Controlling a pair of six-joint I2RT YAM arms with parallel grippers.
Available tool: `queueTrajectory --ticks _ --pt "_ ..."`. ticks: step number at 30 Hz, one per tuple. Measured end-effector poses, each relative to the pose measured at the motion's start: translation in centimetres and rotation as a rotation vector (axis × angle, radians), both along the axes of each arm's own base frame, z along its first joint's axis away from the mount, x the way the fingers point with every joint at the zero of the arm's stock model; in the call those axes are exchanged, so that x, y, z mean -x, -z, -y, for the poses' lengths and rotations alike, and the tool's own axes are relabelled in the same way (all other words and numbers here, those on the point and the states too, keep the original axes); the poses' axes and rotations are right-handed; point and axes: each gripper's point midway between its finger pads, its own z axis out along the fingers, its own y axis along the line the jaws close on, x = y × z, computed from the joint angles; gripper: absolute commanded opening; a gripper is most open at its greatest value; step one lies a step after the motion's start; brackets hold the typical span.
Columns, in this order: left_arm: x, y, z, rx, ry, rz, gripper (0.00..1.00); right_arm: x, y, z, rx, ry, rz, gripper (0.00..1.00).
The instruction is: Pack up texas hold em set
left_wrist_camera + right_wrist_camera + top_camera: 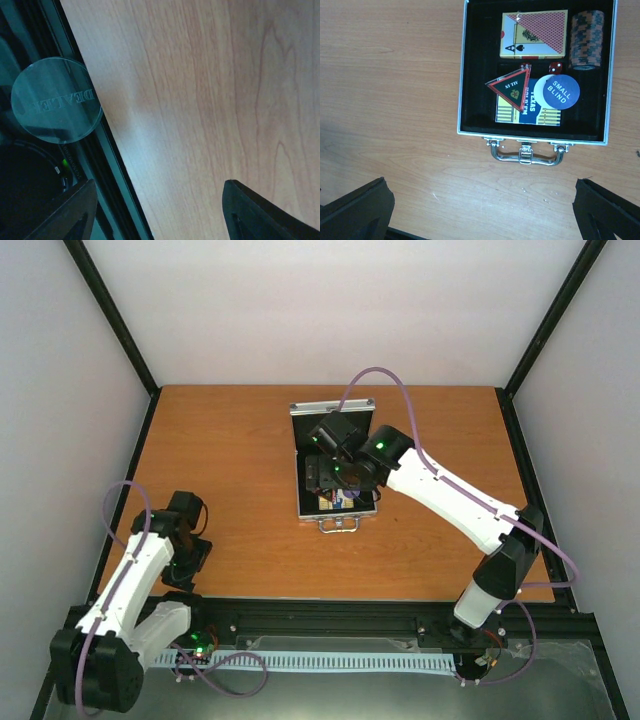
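Note:
The silver case (461, 75) lies open on the table, handle (527, 151) toward me. Inside are the pink deck (534, 34), the brown chip stack (586, 40), a red die (555, 67), the black triangle (512, 86) and the blue disc (561, 91), both resting on the blue-yellow deck (527, 112). My right gripper (480, 215) is open and empty, above the open case. The clear "DEALER" disc (56, 100) lies at the table's near-left edge, partly over the black rail. My left gripper (157, 210) is open and empty beside it.
In the top view the case (296, 430) sits mid-table with its lid up at the back, and the right gripper (330, 478) hangs over it. The left gripper (190, 555) is low at the near-left edge. Black frame posts and white walls surround the table.

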Motion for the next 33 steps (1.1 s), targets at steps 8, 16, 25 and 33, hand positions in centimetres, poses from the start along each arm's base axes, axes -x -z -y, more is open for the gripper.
queueTrajectory --ticks 8,16,25,33 --pt "0.0 -0.6 -1.3 -0.017 -0.090 0.065 0.72 0.7 0.7 0.0 0.014 -0.032 -0.039 1.00" --pt "-0.2 -0.3 -2.3 -0.019 -0.174 0.095 0.72 1.1 1.7 -0.3 0.028 -0.059 -0.078 1.00" --pt "0.2 0.8 -3.5 -0.024 -0.253 0.017 0.72 1.6 2.8 -0.7 0.055 -0.091 -0.128 1.00" --pt "1.2 2.0 -5.2 -0.043 -0.362 -0.056 0.77 1.1 3.2 -2.1 0.076 -0.143 -0.154 1.00"
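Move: The clear DEALER disc lies just off the tabletop against its near edge, about 9 cm to the left of the left hand, 5 cm back and 6 cm below; that arm's base is some 11 cm straight back of the hand. The case body's middle is roughly 14 cm ahead of the right hand and 20 cm below, neither left nor right. In it the ALL IN triangle lies about 11 cm ahead and 2 cm left, SMALL BLIND level with it, 4 cm right. The DEALER disc by the near edge is what the left hand closes in on: pointing down with fingers open, it slides left about 5 cm along the edge, rises a touch, then sinks some 2 cm, easing back late, while turning about 20 degrees counter-clockwise. Over the case's near side the open right hand sinks some 3 cm, then shifts 2 cm left, touching nothing. ##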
